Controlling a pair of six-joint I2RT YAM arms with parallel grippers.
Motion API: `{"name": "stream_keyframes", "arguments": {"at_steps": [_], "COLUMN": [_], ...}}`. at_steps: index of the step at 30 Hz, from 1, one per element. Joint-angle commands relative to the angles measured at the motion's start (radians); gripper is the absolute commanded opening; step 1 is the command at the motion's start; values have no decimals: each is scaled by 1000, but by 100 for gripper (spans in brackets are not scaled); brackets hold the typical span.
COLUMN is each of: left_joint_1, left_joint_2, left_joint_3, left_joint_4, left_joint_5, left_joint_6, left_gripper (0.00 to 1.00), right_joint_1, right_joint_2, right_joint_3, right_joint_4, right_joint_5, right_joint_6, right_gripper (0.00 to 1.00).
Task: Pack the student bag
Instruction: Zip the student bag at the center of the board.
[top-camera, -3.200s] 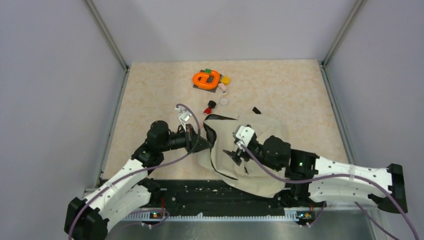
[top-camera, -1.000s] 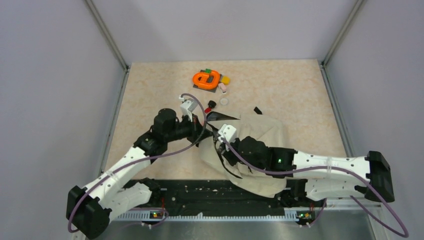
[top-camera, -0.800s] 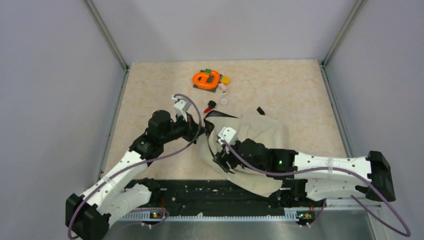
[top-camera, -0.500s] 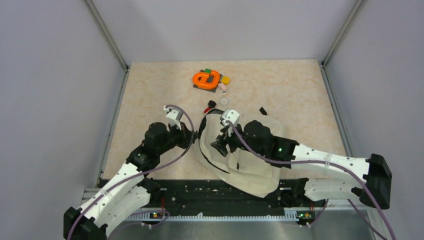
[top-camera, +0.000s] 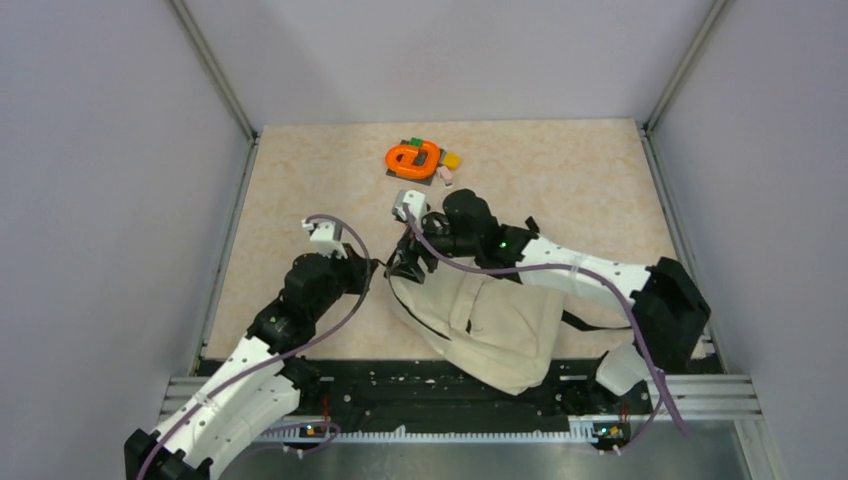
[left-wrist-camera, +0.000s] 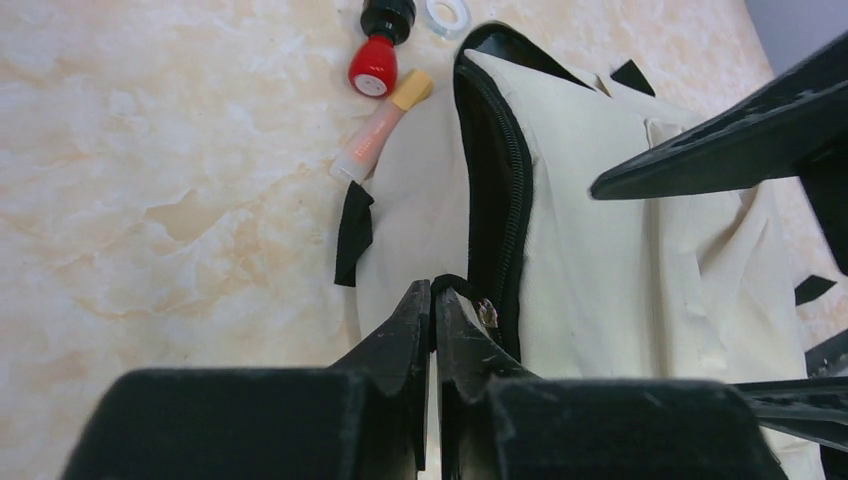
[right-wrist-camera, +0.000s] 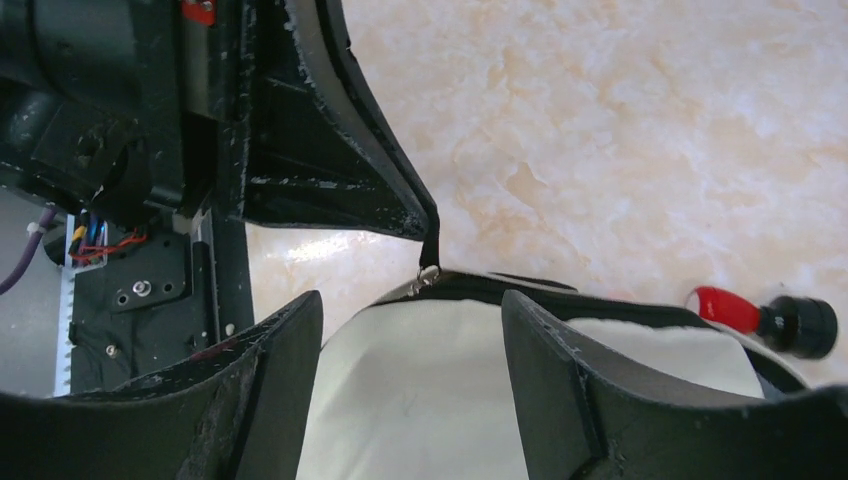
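Note:
The student bag, cream fabric with black zip and straps, lies near the table's front edge, its zip end pointing left and away. My left gripper is shut on the black zipper pull at the bag's left corner. My right gripper hovers open just over the same corner. Its fingers straddle the black zip edge without gripping it. The bag's inside does not show.
A red nail-polish bottle, a pink lip-gloss tube and a white ring lie just beyond the bag's top. Farther back sit an orange object, a yellow piece and a small pink item.
My right gripper has let go and opened, then swung from the bag's middle to its far-left corner. My left gripper moved left and away, still pinching the pull; the bag shifted toward the front.

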Motion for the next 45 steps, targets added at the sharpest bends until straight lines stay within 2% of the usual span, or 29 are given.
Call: {"name": "stream_keyframes", "arguments": {"at_steps": [1, 5, 11, 20, 25, 28, 31, 36, 37, 39, 40, 42, 43, 45], "left_joint_1": [5, 4, 5, 4, 5, 5, 4, 4, 4, 4, 5, 4, 4, 4], "left_joint_2": [-64, -94, -96, -92, -88, -85, -81, -77, -78, -81, -83, -95, -103, -130], "left_joint_3": [-21, -26, -15, -7, 0, 3, 6, 7, 8, 10, 10, 15, 21, 24], "left_joint_4": [20, 13, -3, 7, 2, 4, 9, 19, 18, 13, 8, -7, -29, -71], "left_joint_5": [-102, -88, -65, -68, -82, -60, -28, 25, 26, 25, 23, 11, -3, -38], "left_joint_6": [1, 25, 52, 68, 76, 84, 96, 115, 115, 115, 115, 106, 90, 57], "left_gripper": [6, 4, 3, 2, 1, 1, 1, 2, 2, 2, 2, 10, 19, 44], "right_joint_1": [-9, -8, -9, -9, -9, -8, -9, -9, -9, -9, -9, -9, -9, -9], "right_joint_2": [93, 151, 252, 361, 374, 378, 380, 371, 370, 368, 366, 358, 349, 323], "right_joint_3": [147, 189, 291, 397, 406, 400, 395, 365, 365, 356, 352, 337, 326, 289], "right_joint_4": [-79, -77, -119, -240, -282, -265, -233, -130, -119, -95, -86, -66, -54, 2], "right_joint_5": [-121, -130, -173, -230, -260, -265, -272, -287, -287, -283, -279, -261, -241, -189], "right_joint_6": [-88, -108, -138, -200, -239, -248, -248, -221, -218, -213, -211, -205, -196, -167], "right_gripper": [64, 62, 54, 33, 29, 24, 15, 17, 14, 2, 0, 0, 0, 0]}}
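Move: The zipper pull's black strap is already pinched in the left fingertips, about 1 cm ahead and 1 cm right of that hand's point. From the open right hand it lies some 5 cm left, 1 cm ahead and 6 cm below. The red-and-black toy lies about 13 cm ahead of the right hand, 1 cm to its right, the pink tube 9 cm ahead and 2 cm left, both some 16 cm lower. The pull strap changes hands: the right hand goes left and down to it, about 6 cm each way, turning some 15 degrees counter-clockwise, while its open fingers close and pinch the strap right beside the left fingertips. The left hand keeps its pinch, easing left 1 to 2 cm, and only at the very end opens its fingers partway. ##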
